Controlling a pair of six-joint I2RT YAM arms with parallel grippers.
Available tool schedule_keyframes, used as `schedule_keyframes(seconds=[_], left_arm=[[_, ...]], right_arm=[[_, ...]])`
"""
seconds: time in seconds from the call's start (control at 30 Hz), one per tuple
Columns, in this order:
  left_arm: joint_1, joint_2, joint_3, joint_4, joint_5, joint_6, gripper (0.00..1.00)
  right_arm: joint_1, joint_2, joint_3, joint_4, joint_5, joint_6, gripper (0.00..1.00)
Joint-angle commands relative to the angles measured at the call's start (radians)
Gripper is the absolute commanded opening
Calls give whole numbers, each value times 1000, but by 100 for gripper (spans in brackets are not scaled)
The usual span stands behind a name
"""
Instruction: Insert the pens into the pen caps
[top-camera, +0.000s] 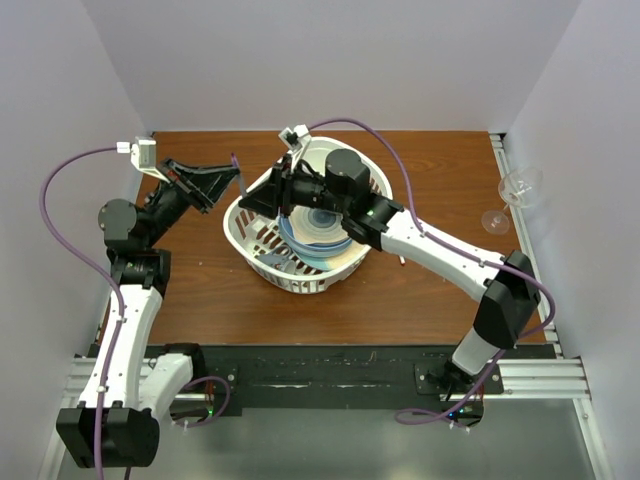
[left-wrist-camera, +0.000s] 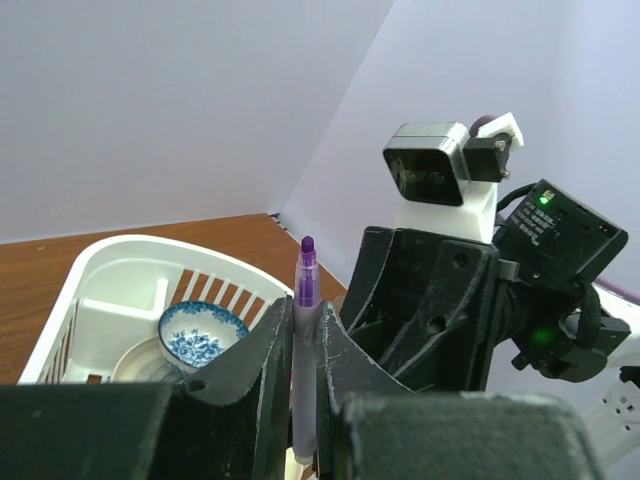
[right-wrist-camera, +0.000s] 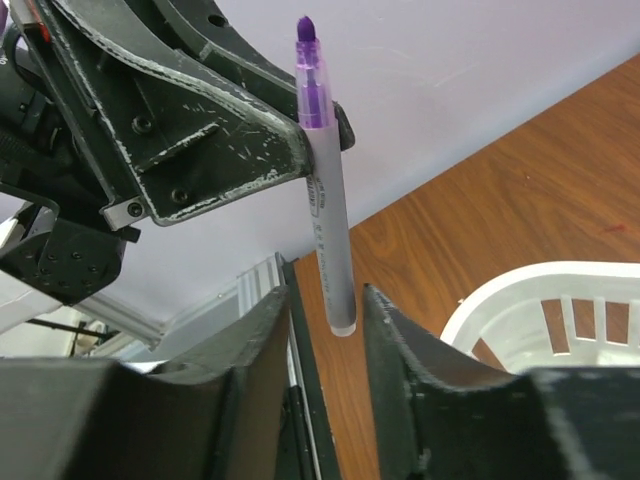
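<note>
A thin pen with a pale grey barrel and an uncapped purple tip stands upright between the fingers of my left gripper, which is shut on its barrel. From above, this gripper hangs over the table just left of the basket. My right gripper faces it with its jaws apart, one on each side of the pen's lower end, and a gap shows on both sides. In the top view the right gripper reaches across the basket's left rim. The pen caps are out of view.
A white slatted basket sits mid-table holding a blue-patterned bowl and plates. A wine glass stands at the table's right edge. White walls close in on the left, right and back.
</note>
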Motion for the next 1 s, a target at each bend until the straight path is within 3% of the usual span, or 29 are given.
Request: schedule_keyframes(seconds=[0.0,0.17,0.23,0.27,0.37,0.4,0.5,0.53,0.97], left_arm=[[-4,-12,-4,89,14,-62,0],[-4,-9,2,87,10,-72,0],[-4,-8,3,93,10,-76,0],[-4,-8,5,101,10,-82,0],[-4,-5,10,98,25,-73,0],[-4,-3,11,81,21,-64,15],[-4,-5,8,35,30,-50,39],[-4,-2,0,34,39,-52,41],[-5,44,-50,67,76,-95,42]], right_arm=[[13,15,59,46,6,-4,27],[17,10,58,36,20,-2,26],[17,10,62,16,28,-16,2],[16,7,64,10,31,-18,0],[17,-8,41,28,54,-13,0],[17,-13,29,40,64,-9,0],[16,-20,36,46,72,-10,0],[17,-19,44,39,69,-15,0],[17,0,62,19,32,-16,0]])
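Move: The purple pen stands nib up in your left fingertips, its middle about 1 cm below that hand point. From the right hand, its middle is about level forward and back, some 1 cm left and 5 cm above, with the plain lower end just off the open fingertips. The white basket's middle lies roughly 13 cm ahead, 10 cm right and 28 cm below the right hand; the blue-patterned bowl is about 19 ahead, 16 right, 27 below. Ease the right gripper less than 1 cm left and shut it on the pen's lower end, then hold it still there. Once it has the pen, open the left fingers from their pinch to a bit under half and sink the left hand some 2.5 cm down alongside the pen towards the right fingertips, barely tilting the wrist. ##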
